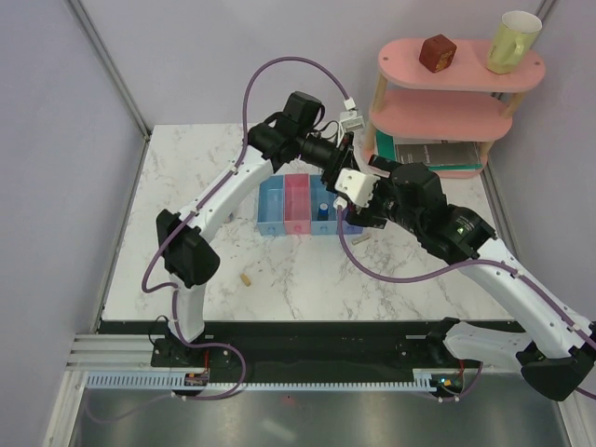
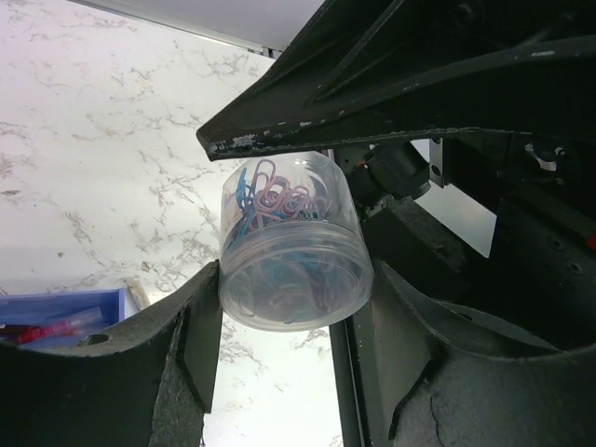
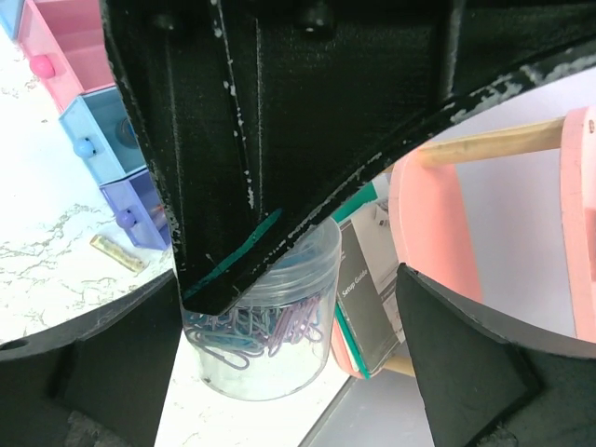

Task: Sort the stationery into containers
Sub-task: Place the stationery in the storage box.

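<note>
A clear round tub (image 2: 293, 251) of coloured paper clips sits between my left gripper's (image 2: 293, 284) fingers, which press on its sides. In the right wrist view the tub (image 3: 270, 340) is held above the table beside the shelf. My right gripper (image 3: 287, 279) is open, fingers wide apart just short of the tub. In the top view both grippers, left (image 1: 346, 154) and right (image 1: 352, 186), meet over the right end of the bins (image 1: 272, 207) and hide the tub. A small blue cylinder (image 1: 323, 212) stands in the third bin. Beige pieces (image 1: 247, 277) (image 1: 359, 238) lie on the table. A red pen (image 2: 42, 331) lies in a blue bin.
The pink tiered shelf (image 1: 447, 112) stands at the back right, close to both grippers, with a brown cube (image 1: 436, 53) and a yellow mug (image 1: 512, 42) on top. A booklet (image 3: 368, 298) lies on its lowest tier. Grey walls enclose the marble table (image 1: 186, 186).
</note>
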`<state>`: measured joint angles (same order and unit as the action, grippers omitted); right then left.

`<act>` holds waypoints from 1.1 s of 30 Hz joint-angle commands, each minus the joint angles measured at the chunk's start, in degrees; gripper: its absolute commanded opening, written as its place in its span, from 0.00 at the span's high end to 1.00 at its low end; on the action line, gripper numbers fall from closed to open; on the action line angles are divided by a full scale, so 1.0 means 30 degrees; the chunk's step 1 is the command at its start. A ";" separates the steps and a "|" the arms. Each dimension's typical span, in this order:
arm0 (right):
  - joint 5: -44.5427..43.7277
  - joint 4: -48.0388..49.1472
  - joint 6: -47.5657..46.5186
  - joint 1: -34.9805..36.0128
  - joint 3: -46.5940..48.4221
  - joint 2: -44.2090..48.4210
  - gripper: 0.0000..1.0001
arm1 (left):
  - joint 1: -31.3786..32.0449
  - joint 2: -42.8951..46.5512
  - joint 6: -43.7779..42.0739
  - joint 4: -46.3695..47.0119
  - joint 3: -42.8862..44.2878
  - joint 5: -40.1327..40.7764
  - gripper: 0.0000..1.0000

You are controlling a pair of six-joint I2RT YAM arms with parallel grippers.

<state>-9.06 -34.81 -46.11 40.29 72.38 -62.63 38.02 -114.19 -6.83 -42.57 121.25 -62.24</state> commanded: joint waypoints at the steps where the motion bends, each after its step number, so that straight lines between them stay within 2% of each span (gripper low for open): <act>1: -0.0641 0.1085 0.0310 0.0075 0.0718 0.0193 0.02 | 0.0159 0.0592 -0.0857 0.0302 -0.0631 0.0761 0.98; 6: -0.0847 0.0881 0.0398 0.0075 0.0015 0.1012 0.02 | -0.0017 0.0886 -0.1791 0.0214 -0.1450 0.3162 0.98; 10: -0.1313 -0.0116 0.0662 -0.0013 -0.0745 0.1948 0.02 | -0.0513 0.0770 -0.2527 0.0185 -0.1774 0.6352 0.98; 14: -0.2457 0.0293 0.0779 -0.0334 -0.1216 0.2624 0.02 | -0.1393 0.0068 -0.2703 0.0126 -0.1453 0.7735 0.98; 19: -0.4095 0.1201 -0.0010 -0.0424 -0.1977 0.2860 0.02 | -0.1980 -0.0724 -0.3609 -0.0165 -0.0548 1.1071 0.98; 23: -0.4539 0.1494 -0.0100 -0.0452 -0.2300 0.2801 0.02 | -0.1951 -0.1105 -0.6094 -0.0342 -0.0222 1.4146 0.98; 33: -0.4597 0.1963 0.0105 -0.0452 -0.3091 0.3239 0.02 | -0.1571 -0.2364 -1.1283 -0.1161 0.0392 1.7111 0.98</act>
<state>-20.93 -31.35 -45.95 39.03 64.05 -54.17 32.29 -119.57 -30.06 -44.80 118.80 -16.36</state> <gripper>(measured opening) 0.982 0.632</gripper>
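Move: Some 14 cm to the left of the left hand, 11 cm ahead and 25 cm down is the pink compartment of the storage box, with the paperclip jar already in that hand's grip. The blue-capped bottle is about 6 cm right of the compartment's middle and 2 cm nearer, and the purple compartment with the pens 12 cm right of it, level. From the right hand the pink compartment lies about 11 cm ahead, 15 cm left and 25 cm below. Carrying the paperclip jar out of the opened right gripper, the left hand keeps its hold and sweeps about 16 cm forward, 12 cm down and 9 cm left towards the storage box, its fingers swinging from pointing right to forward-right and steeply down. The right hand, fingers staying wide, backs off some 6 cm to the right with a brief rise and a slight clockwise turn. ##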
